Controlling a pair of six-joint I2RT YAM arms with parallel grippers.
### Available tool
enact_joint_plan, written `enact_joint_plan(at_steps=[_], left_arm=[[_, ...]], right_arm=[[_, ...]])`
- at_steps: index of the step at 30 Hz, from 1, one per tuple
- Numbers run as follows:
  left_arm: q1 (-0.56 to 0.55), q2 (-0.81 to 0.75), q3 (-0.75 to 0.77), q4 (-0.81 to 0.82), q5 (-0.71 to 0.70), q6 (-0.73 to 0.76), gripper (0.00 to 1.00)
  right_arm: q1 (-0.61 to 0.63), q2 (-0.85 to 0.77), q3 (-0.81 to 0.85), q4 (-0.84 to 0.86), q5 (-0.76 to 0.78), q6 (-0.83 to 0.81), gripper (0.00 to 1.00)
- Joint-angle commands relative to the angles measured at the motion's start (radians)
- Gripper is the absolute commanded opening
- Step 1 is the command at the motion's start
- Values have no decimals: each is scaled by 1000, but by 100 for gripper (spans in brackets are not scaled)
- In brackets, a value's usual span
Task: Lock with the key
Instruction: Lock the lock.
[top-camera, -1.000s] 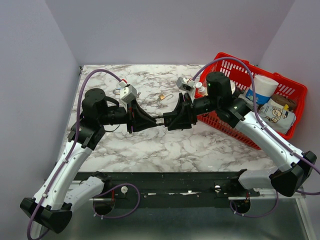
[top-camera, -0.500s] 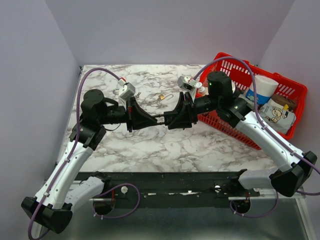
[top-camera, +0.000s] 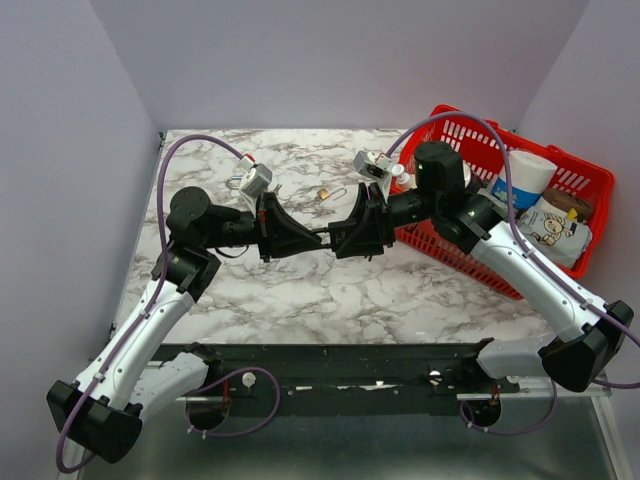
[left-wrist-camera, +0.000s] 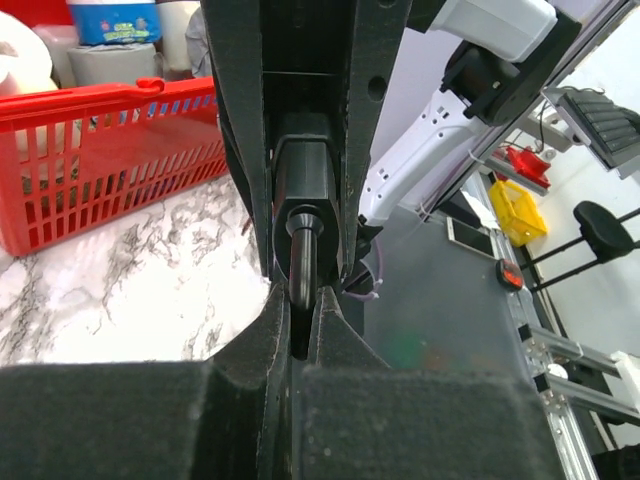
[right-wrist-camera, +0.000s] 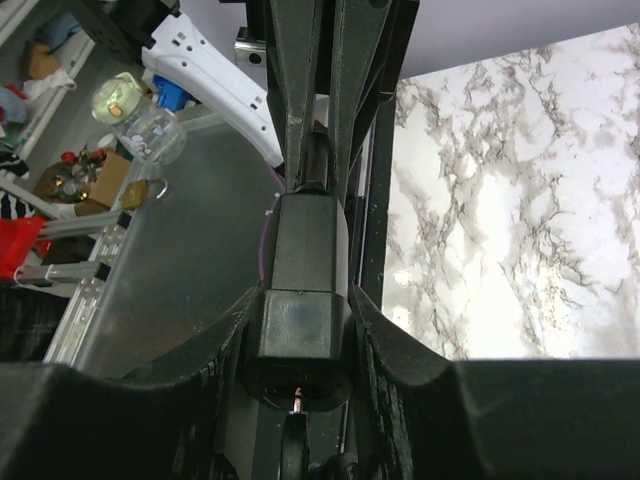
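Both grippers meet tip to tip above the middle of the marble table. My right gripper (top-camera: 343, 237) (right-wrist-camera: 305, 300) is shut on a black rectangular lock (right-wrist-camera: 305, 270), gripping its two sides. The lock (left-wrist-camera: 303, 170) faces my left gripper in the left wrist view. A black-headed key (left-wrist-camera: 301, 265) sticks out of the lock's end. My left gripper (top-camera: 316, 238) (left-wrist-camera: 300, 335) is shut at the lock's shackle, at the other end from the key. The key's blade is hidden inside the lock.
A red basket (top-camera: 470, 135) stands at the back right, holding a white cup (top-camera: 528, 172) and a printed bag (top-camera: 555, 228). A small brass padlock (top-camera: 327, 193) lies on the table (top-camera: 300, 290) behind the grippers.
My left gripper has closed at the lock's shackle. The left arm has shifted slightly right towards the lock. The right arm has held still.
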Motion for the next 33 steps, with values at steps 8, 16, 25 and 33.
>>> enact_joint_plan(at_steps=[8, 16, 25, 33], left_arm=[[-147, 122, 7, 336, -152, -136, 0], [-92, 119, 21, 300, -123, -134, 0], [22, 56, 170, -216, 37, 263, 0], [22, 57, 249, -503, 86, 491, 0]], right_arm=[[155, 118, 23, 240, -1, 39, 1], [146, 107, 17, 202, 5, 4, 1], [100, 9, -38, -122, 43, -284, 14], [21, -34, -5, -324, 109, -385, 74]])
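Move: The black padlock's body sits in the right fingers, its middle nearly at that hand's point and some 5 cm to the right of the left hand's, at about its height. Its shackle is pinched in the shut left fingers, 5 cm to the right hand's left. The key seems to stand out of the body about 3 cm to the right hand's right; the small gold padlock lies on the table, around 24 cm ahead of the left hand and 32 cm lower. The black padlock's body and shackle stay pressed between the hands, which ease about 1 cm closer while rising roughly 2 cm. Then the left hand, still pinching the shackle, draws back left and sinks some 3.5 cm, tipping its fingers down; the right sinks about 5.5 cm from its high point, and its fingers open and let go of the body. ##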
